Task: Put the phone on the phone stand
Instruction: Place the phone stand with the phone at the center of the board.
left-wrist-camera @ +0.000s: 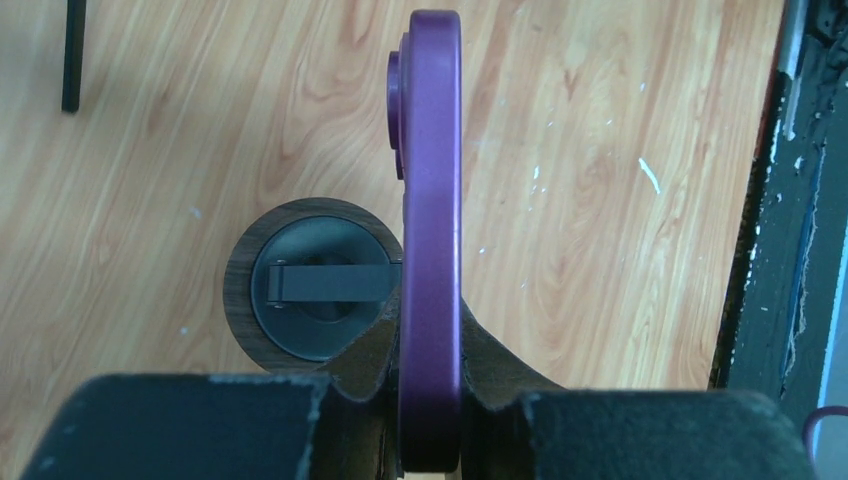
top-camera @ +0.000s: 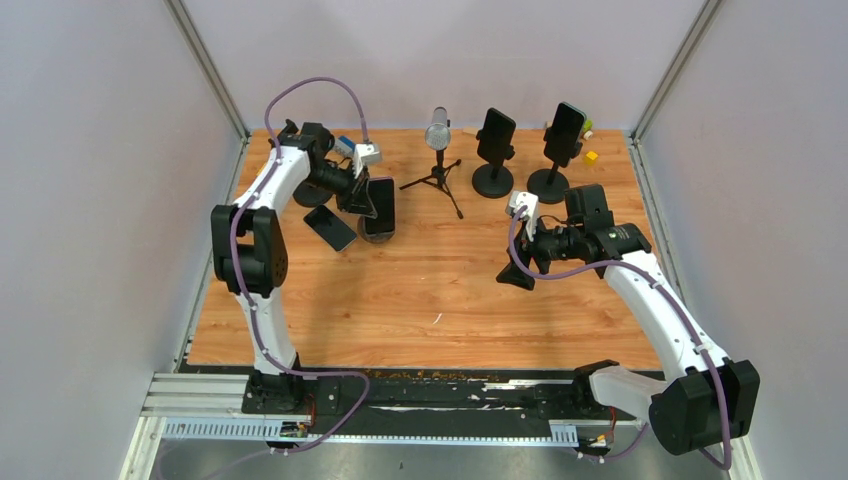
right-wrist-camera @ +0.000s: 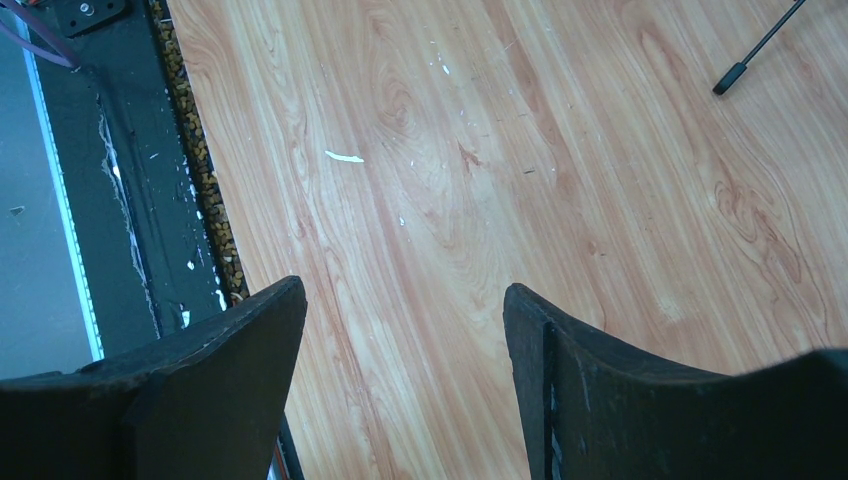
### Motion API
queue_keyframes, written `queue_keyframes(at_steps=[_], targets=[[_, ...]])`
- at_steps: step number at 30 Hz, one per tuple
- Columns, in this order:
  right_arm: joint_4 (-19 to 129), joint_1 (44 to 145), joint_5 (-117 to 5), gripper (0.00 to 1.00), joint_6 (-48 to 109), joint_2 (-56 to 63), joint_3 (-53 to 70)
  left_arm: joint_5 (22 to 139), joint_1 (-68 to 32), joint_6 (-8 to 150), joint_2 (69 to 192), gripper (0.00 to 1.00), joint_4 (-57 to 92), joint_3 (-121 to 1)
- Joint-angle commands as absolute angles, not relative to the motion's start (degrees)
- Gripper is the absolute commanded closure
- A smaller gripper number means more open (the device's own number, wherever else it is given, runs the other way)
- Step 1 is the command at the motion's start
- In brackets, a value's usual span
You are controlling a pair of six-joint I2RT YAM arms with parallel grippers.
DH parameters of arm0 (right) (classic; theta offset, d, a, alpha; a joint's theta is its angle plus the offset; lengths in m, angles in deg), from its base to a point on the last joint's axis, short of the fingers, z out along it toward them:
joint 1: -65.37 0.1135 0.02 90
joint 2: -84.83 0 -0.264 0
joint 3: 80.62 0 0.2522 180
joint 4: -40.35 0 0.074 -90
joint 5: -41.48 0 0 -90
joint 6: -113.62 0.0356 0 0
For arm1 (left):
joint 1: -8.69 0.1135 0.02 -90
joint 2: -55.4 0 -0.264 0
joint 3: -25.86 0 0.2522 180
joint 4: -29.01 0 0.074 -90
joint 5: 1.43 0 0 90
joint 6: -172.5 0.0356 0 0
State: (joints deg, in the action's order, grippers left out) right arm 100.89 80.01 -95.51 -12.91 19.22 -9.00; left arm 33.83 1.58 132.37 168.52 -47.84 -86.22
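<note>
My left gripper (top-camera: 368, 203) is shut on a phone (top-camera: 381, 200), held upright on its edge. In the left wrist view the phone (left-wrist-camera: 430, 200) is a purple slab seen edge-on, pinched between both fingers (left-wrist-camera: 375, 350). Just left of it and below stands the phone stand (left-wrist-camera: 300, 290), a round dark base with a wood-coloured rim and a flat cradle arm. From above, the stand's base (top-camera: 375, 234) shows under the phone. My right gripper (top-camera: 520, 272) hangs open over bare wood at the right, and the right wrist view shows nothing between its fingers (right-wrist-camera: 405, 300).
A second phone (top-camera: 330, 228) lies flat beside the stand. A microphone on a tripod (top-camera: 438, 150) stands at the back middle. Two more stands carrying phones (top-camera: 495, 150) (top-camera: 560, 140) are behind my right arm, with a yellow block (top-camera: 591, 156) nearby. The black rail (right-wrist-camera: 120, 200) marks the near edge.
</note>
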Motion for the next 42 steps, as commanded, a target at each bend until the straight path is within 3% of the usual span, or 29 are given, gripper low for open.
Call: queue_keyframes(at_steps=[1,10,21,36,42], targets=[[99.26,79.80,-96.44,0.27,-14.01,19.10,-9.16,33.07,3.19,133.12,169.91,1.00,-50.30,-92.24],[99.20,79.79,-96.05,0.27,-14.13,19.36,-9.29,31.68,5.15,130.00,179.26,1.00,-50.54,-105.21],[99.23,79.81,-95.48,0.27,-14.34,18.78,-9.36,30.31,6.15,123.06,185.95,1.00,-44.16,-112.64],[99.15,79.87,-95.02,0.27,-14.41,18.34,-9.36,28.81,6.78,118.55,190.08,1.00,-39.29,-112.96],[99.17,79.83,-95.06,0.27,-14.50,18.32,-9.38,31.00,7.26,118.16,190.21,0.78,-38.44,-112.83]])
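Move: The left hand already holds the phone stand with its phone. The open spot for the stand's base lies about 14 cm ahead, 1 cm left and 14 cm below. From the hand, the flat phone is 5 cm ahead and 14 cm left; the empty stand 17 cm ahead and 18 cm left; the microphone tripod 21 cm ahead and 18 cm right. From the idle right hand, the spot is some 30 cm ahead, 33 cm left and 18 cm below. Forward goes the left hand, about 11.5 cm, fast at first and then easing to a near stop, carrying the phone stand past the flat phone into the gap between the empty stand and the microphone tripod. It drifts some 2 cm left early, sinks about 3 cm in all, mostly later, and turns roughly 10 degrees counter-clockwise while the fingers stay closed on the phone's edge. ##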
